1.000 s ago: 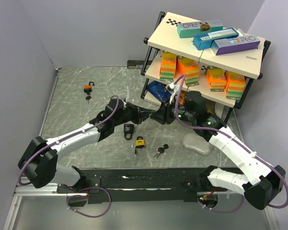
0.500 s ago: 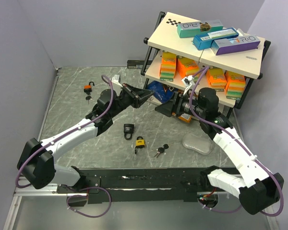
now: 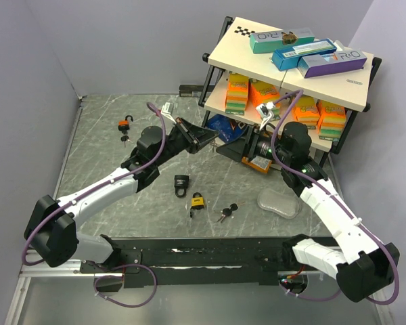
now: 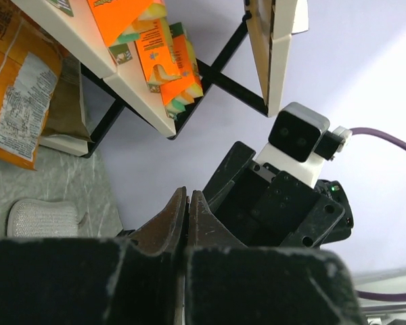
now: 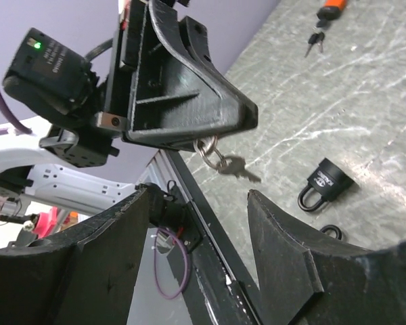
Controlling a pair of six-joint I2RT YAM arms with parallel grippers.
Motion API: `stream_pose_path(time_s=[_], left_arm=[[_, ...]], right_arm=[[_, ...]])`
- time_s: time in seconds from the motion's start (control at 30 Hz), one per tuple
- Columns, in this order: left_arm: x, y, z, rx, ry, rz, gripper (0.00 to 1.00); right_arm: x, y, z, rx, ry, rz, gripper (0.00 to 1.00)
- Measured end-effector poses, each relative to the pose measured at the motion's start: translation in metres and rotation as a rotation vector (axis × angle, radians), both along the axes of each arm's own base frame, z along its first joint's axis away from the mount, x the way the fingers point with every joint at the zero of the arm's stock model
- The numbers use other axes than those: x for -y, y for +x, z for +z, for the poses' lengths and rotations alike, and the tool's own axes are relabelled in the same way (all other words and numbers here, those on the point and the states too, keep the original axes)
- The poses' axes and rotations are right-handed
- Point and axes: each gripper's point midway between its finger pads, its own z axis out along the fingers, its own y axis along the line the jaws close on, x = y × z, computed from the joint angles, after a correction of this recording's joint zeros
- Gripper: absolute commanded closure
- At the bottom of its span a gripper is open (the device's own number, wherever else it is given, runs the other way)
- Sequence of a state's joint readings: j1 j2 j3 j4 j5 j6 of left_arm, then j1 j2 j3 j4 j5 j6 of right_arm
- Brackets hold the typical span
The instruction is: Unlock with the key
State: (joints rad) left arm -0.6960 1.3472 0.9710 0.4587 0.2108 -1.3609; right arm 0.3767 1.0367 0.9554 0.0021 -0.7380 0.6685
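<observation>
A small silver key [image 5: 231, 164] dangles on a ring from the tips of my left gripper [image 5: 204, 141], which is shut on it above the table [image 3: 108, 169]. In the top view the left gripper [image 3: 212, 137] is raised and points right, toward my right gripper [image 3: 224, 147]. The right gripper [image 5: 199, 196] stands open just short of the key, with nothing between its fingers. A black padlock [image 3: 181, 184] lies on the table below, with a yellow padlock [image 3: 197, 202] beside it. In the left wrist view the left gripper's fingers [image 4: 169, 220] are pressed together.
An orange padlock [image 3: 125, 124] with keys [image 3: 124, 139] lies far left. Another bunch of keys [image 3: 225, 213] and a grey mesh pad [image 3: 277, 203] lie near the front. A shelf rack [image 3: 291, 74] with sponges and boxes stands at the back right, close behind the right arm.
The grippers were together over the table. The left arm has since lifted, still shut with the key; the right gripper has opened and drawn back toward the rack.
</observation>
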Motion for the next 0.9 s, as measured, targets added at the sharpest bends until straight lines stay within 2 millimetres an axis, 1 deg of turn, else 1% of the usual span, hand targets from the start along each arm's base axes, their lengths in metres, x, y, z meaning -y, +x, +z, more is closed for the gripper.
stream_pose_path(time_s=[0.17, 0.47, 0.53, 0.83, 0.9], left_arm=[[0.005, -0.006, 0.004, 0.023, -0.007, -0.03, 0.99], [0.012, -0.017, 0.014, 0.063, -0.038, -0.077, 0.99], [0.013, -0.019, 0.015, 0.066, -0.04, -0.084, 0.99], [0.016, -0.023, 0.02, 0.085, -0.056, -0.092, 0.99], [0.016, -0.023, 0.02, 0.089, -0.055, -0.092, 0.99]], right_arm=[[-0.002, 0.001, 0.007, 0.02, 0.023, 0.01, 0.43], [-0.005, 0.006, 0.007, 0.001, 0.041, 0.009, 0.6], [-0.005, 0.006, 0.009, 0.004, 0.049, 0.009, 0.62], [-0.008, 0.006, 0.017, -0.014, 0.087, 0.019, 0.77], [-0.009, 0.005, 0.018, -0.02, 0.095, 0.026, 0.83]])
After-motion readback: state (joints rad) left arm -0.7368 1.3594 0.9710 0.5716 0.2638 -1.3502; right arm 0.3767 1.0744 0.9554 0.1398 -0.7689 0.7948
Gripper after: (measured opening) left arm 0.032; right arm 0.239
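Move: The key hangs by its ring from the left fingertips, about 2 cm below the hand point. The open right gripper lies roughly 3 cm back and 3 cm to the right of the left hand; from the right hand, the key is about 3 cm ahead, 3 cm left and level. From the left hand, the black padlock lies some 11 cm left and 1 cm back, and the yellow padlock 5 cm left and 7 cm back, both about 30 cm below. Bring the left gripper about 3 cm back and slightly right while raising it some 2 cm, keeping it shut on the key's ring, so the key comes in between the right fingers. Raise the right gripper nearly 2 cm with a slight roll, closing its fingers from well open to a narrow gap around the ring and head of the key, just under the left fingertips. ##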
